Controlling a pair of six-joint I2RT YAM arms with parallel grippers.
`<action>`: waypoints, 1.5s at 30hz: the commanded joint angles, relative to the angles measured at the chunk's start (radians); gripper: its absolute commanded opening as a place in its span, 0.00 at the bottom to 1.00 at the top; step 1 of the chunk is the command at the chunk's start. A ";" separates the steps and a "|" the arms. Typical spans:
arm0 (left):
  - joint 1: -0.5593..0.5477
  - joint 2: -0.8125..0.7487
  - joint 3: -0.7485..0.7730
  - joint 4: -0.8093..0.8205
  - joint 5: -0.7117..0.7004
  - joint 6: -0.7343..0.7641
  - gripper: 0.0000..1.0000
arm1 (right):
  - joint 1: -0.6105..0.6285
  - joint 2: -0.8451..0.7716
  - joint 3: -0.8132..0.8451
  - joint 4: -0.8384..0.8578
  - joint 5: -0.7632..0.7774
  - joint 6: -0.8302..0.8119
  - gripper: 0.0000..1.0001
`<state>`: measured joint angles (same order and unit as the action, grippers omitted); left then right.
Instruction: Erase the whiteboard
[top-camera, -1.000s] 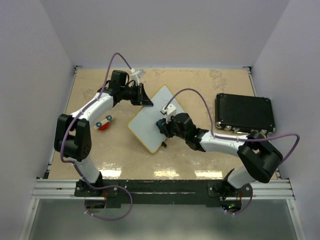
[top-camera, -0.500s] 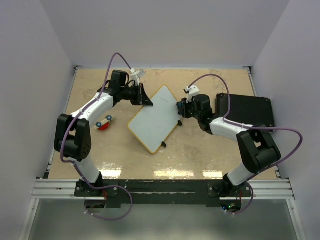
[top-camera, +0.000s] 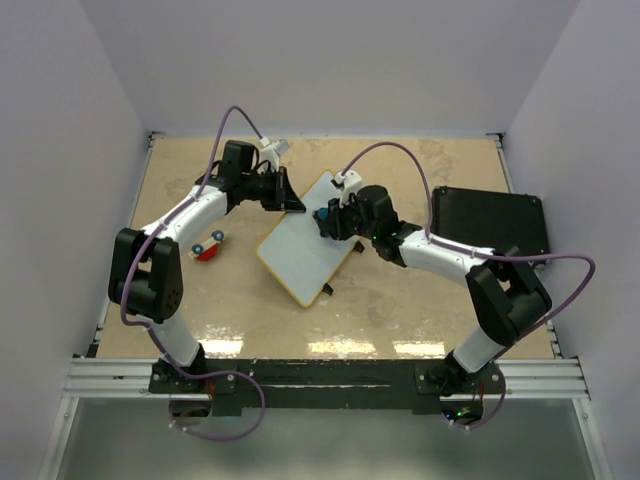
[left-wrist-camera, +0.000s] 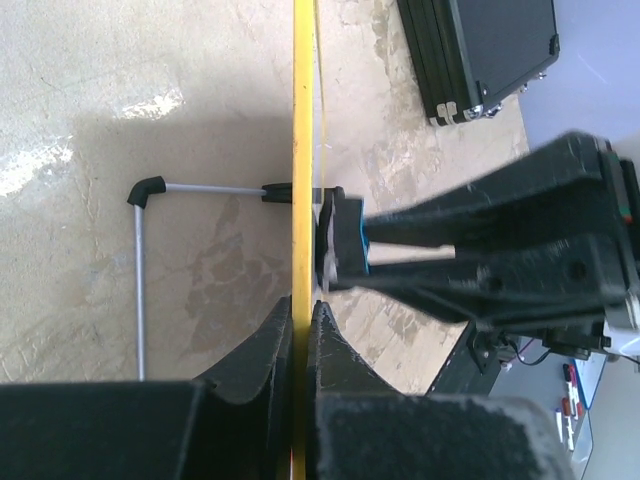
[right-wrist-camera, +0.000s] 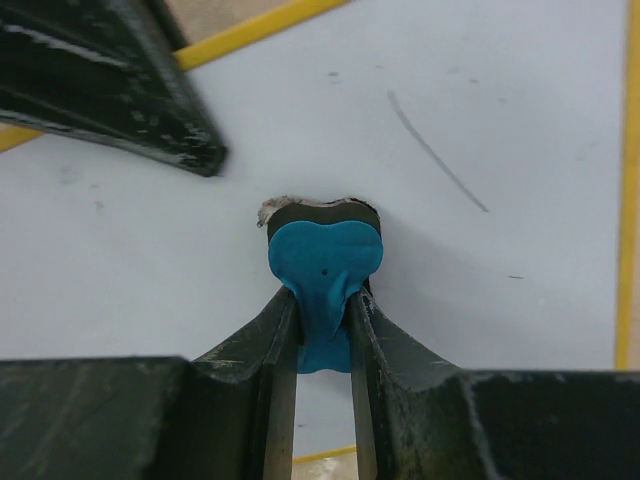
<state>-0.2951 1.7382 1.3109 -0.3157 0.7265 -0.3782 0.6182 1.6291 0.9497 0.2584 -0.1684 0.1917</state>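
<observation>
The whiteboard lies tilted like a diamond at the table's middle, white with a thin yellow frame. My left gripper is shut on its upper left frame edge; the left wrist view shows the yellow edge pinched between the jaws. My right gripper is shut on a blue eraser whose dark felt presses on the board's upper part. A thin dark stroke shows on the white surface to the eraser's right.
A black case lies at the right of the table. A small red and white object sits left of the board. Black tabs stick out of the board's lower right edge. A thin metal stand leg shows under the board.
My right gripper with the eraser went from the board's lower part out to its right edge, then back left onto the upper part. The left gripper and the board stayed put.
</observation>
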 joint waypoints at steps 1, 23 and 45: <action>-0.018 -0.019 0.014 0.000 -0.002 0.042 0.00 | 0.118 -0.020 0.038 -0.036 -0.134 0.087 0.00; -0.010 -0.065 0.057 -0.049 -0.029 0.133 0.73 | 0.173 -0.205 0.012 -0.326 -0.037 -0.116 0.00; 0.198 -0.295 0.185 -0.270 0.017 0.515 0.99 | 0.009 -0.394 0.110 -0.913 -0.027 -0.604 0.00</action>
<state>-0.0841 1.5608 1.5105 -0.5457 0.7120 0.0044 0.6399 1.1992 0.9894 -0.5495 -0.2424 -0.3054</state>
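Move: The right hand, gripping the blue eraser, is over the upper half of the whiteboard, whose middle lies about 5 cm back, 4 cm left and 4 cm below; a thin leftover stroke is some 6 cm farther out, and the board's far foot about 7 cm back, 8 cm right and well below. From the left hand, pinching the board's raised left edge, the board's middle is about 8 cm back, 4 cm right and 7 cm lower. Back and left, the right hand sweeps the gripped eraser roughly 12 cm down the whiteboard's length, then swings some 16 cm right, lifting a little and rolling its left side down as it clears the lower-right edge. The left hand first keeps its pinch on the raised edge, then opens wide, lets go and leaves up and left, fingers tipping upward. ##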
